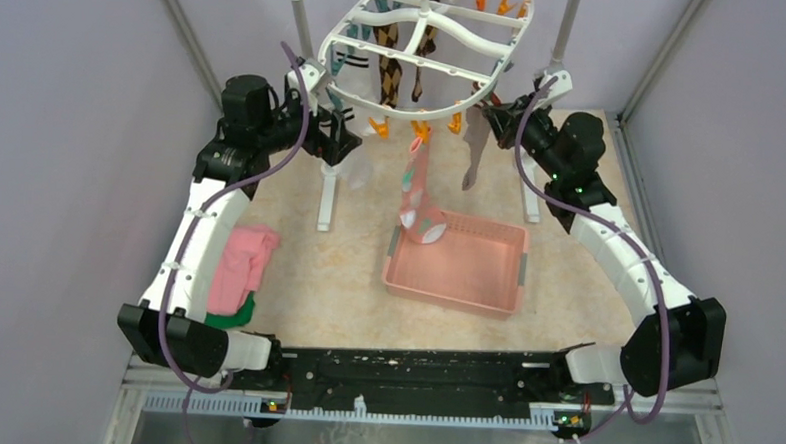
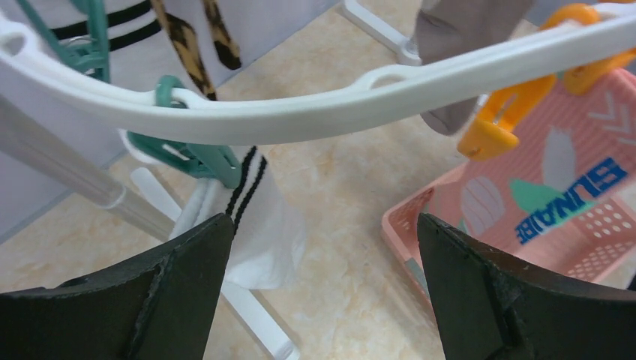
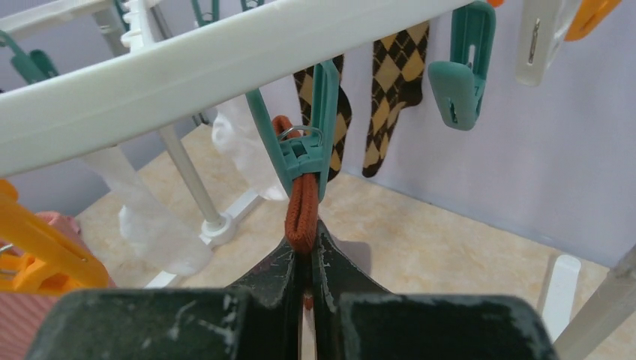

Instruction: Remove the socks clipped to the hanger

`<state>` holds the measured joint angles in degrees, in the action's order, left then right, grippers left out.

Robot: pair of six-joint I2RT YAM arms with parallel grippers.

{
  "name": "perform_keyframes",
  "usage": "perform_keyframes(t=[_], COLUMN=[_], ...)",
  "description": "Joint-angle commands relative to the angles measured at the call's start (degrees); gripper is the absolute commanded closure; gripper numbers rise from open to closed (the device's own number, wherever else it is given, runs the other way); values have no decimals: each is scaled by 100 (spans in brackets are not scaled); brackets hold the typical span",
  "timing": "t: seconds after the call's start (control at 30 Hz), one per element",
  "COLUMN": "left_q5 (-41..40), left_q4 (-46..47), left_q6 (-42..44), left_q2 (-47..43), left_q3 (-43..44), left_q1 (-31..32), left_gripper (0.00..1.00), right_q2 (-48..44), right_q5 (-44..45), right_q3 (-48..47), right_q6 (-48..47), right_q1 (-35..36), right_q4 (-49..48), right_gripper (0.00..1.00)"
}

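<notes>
The white oval hanger hangs at the back with orange and teal clips. My right gripper is shut on the rust-orange cuff of the grey-brown sock, just under its teal clip. My left gripper stands open below the hanger's rim, beside a white sock with black stripes that hangs from a teal clip. A pink spotted sock dangles from an orange clip over the basket's edge. The argyle socks hang further back.
A pink basket sits in the middle of the table, below the hanger. Folded pink and green cloths lie at the left. The rack's white legs stand on the table, with walls close on both sides.
</notes>
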<state>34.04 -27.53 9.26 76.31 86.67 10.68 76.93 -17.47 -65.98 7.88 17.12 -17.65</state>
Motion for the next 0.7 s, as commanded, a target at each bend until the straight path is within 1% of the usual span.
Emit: perform_keyframes(t=[0.0,0.17,0.37,0.47,0.6,0.67], left_q5=[-611,-431,-194,-173,-591,-577], left_q4=[471,-9,-745,-1095,-1508,-1658], left_q6=[-233,-148,184,352,489,540], left_q2=[30,-219,-978,-1312,-1607,-1717], left_q3=[287,475,181,109,236,230], left_q1=[6,4,-4,-4,-4,-4], left_gripper=[1,1,1,1,1,1], right_q2=[-441,-487,-600,-598,-504,-451], right_q5=[-261,-284,-246,-15,440,700], right_q3=[49,-79,-92,-104,-296,-377], right_q6=[213,200,327,340,358,396], right_q1=[101,430,898,1174,1515,1684], right_q4=[-293,54,303,455,690,737], right_gripper=[100,100,100,100,100,100])
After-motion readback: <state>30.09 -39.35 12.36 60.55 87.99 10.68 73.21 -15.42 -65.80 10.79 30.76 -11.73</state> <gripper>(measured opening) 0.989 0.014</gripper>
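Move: My right hand is already shut on the red-striped cuff of the grey sock. The green clip that holds it sits about 3 cm ahead, 2 cm left and 3 cm up. From that hand the pink spotted sock hangs some 7 cm back, 13 cm left and 10 cm lower; the basket is about 15 cm back, 4 cm left and 33 cm below. From my open left hand the white sock is roughly 6 cm ahead, 1 cm right, 9 cm lower, and that green clip 8 cm ahead, 25 cm right, 3 cm up. I keep the cuff pinched and haul it back, then more and more to the left, about 10 cm in all at almost constant height, my right wrist turning some 10 degrees counter-clockwise. My empty left hand, after a slight push forward, draws back and rises away from the rim and the white sock, fingers still wide. ##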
